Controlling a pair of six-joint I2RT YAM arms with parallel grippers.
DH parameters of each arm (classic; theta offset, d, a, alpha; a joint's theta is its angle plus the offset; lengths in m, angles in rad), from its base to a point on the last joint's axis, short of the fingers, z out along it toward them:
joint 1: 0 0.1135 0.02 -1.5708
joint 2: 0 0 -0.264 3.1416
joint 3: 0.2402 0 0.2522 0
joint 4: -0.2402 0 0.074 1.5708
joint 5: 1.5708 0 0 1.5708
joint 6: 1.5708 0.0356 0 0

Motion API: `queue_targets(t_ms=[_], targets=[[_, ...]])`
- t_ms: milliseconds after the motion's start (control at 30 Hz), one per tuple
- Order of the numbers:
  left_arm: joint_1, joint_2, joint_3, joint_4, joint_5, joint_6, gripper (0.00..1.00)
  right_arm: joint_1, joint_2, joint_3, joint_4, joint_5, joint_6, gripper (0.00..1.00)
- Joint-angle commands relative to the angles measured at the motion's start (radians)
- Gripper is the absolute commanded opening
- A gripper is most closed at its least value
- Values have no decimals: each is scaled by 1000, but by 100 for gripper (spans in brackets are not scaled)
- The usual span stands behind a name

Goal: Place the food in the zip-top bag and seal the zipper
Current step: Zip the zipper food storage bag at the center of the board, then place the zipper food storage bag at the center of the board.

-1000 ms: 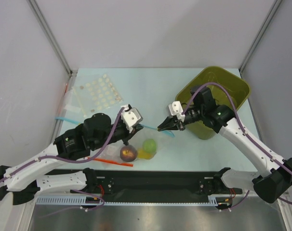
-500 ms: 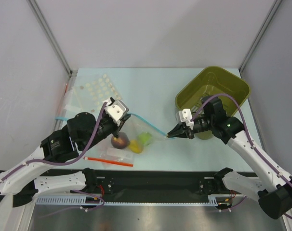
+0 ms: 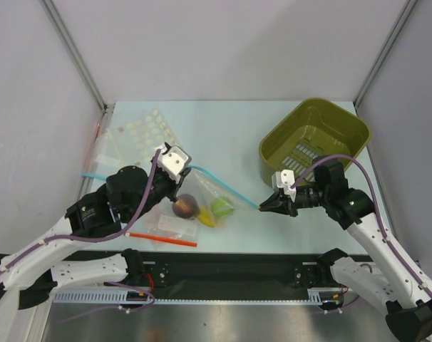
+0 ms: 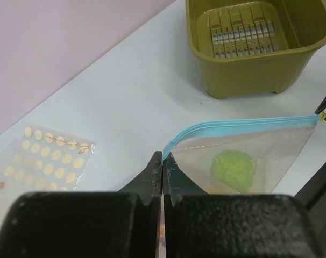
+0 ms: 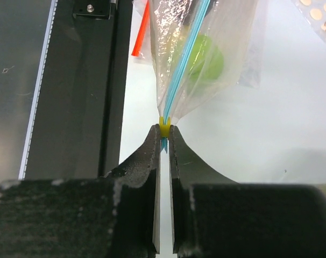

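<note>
The clear zip-top bag [image 3: 210, 194] hangs stretched between both grippers, its light blue zipper [image 3: 227, 187] taut along the top edge. Inside lie the dark red fruit [image 3: 185, 206], the green fruit [image 3: 221, 208] and the yellow fruit [image 3: 205, 218]. My left gripper [image 3: 189, 171] is shut on the bag's left corner at the zipper's end [image 4: 168, 148]. My right gripper [image 3: 263, 207] is shut on the small yellow slider [image 5: 164, 128] at the zipper's right end. The green fruit [image 4: 234, 167] shows through the plastic in both wrist views.
An olive basket [image 3: 344, 121] stands at the back right, just behind the right arm. A clear bag with white dots [image 3: 141, 135] lies at the back left. A red-orange strip [image 3: 162, 239] lies near the black rail [image 3: 230, 267] at the near edge.
My right gripper has slid right and toward the near edge along the zipper, drawing it taut. My left gripper pulled its corner left early on, then held. The fruit shifted inside the bag.
</note>
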Motion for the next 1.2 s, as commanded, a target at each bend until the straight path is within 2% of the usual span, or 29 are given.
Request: queue_targets(t_ms=[0, 300, 467, 700, 833, 867, 933, 967, 1000, 1033, 1100, 1133, 1167], targets=[[34, -34, -9, 112, -100, -22, 0, -17, -35, -12, -121, 88, 90, 0], [53, 18, -132, 219, -17, -156, 0, -17, -73, 91, -160, 212, 342, 0], [83, 37, -190, 245, 6, -243, 0, -19, -70, 137, -161, 365, 500, 0], [112, 60, -195, 294, 58, -254, 0, -17, -9, 282, -201, 572, 613, 0], [115, 87, -175, 294, 61, -260, 1, -17, 36, 333, -250, 588, 626, 1], [115, 93, -172, 291, 48, -269, 22, -17, 45, 333, -235, 623, 668, 21], [113, 95, -166, 283, 25, -283, 53, -17, 51, 333, -221, 645, 699, 44], [113, 94, -161, 283, 12, -289, 63, -17, 50, 333, -200, 654, 714, 82], [113, 86, -158, 282, -1, -302, 77, -19, 45, 332, -186, 657, 719, 91], [113, 83, -153, 276, -18, -305, 80, -17, 31, 329, -169, 674, 751, 98], [115, 77, -132, 267, -51, -306, 86, -19, 14, 320, -115, 700, 817, 100], [113, 77, -123, 253, -66, -305, 89, -19, 7, 318, -101, 759, 848, 100], [113, 80, -98, 244, -99, -308, 92, -19, 8, 321, -89, 821, 956, 100]])
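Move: Both grippers already hold the zippered bag by its closed top edge, the left at the left end, the right on the yellow slider. The patch of board where the bag is to go lies about 10 cm right, 4 ahead and 28 below the left gripper, and about 4 cm left, 8 ahead and 17 below the right one. The green bin stands some 20 cm ahead and 15 right of the right gripper, and 14 below; the orange strip lies about 7 cm back, 10 left and 33 below the left gripper. Lower the left gripper about 6 cm, easing forward and a little right, to bring its end of the zipper down over the middle of the board. Meanwhile draw the right gripper, still on the slider, right and then forward and up, swinging it some 50 degrees clockwise. Near the end open both wide together and let the bag go. ##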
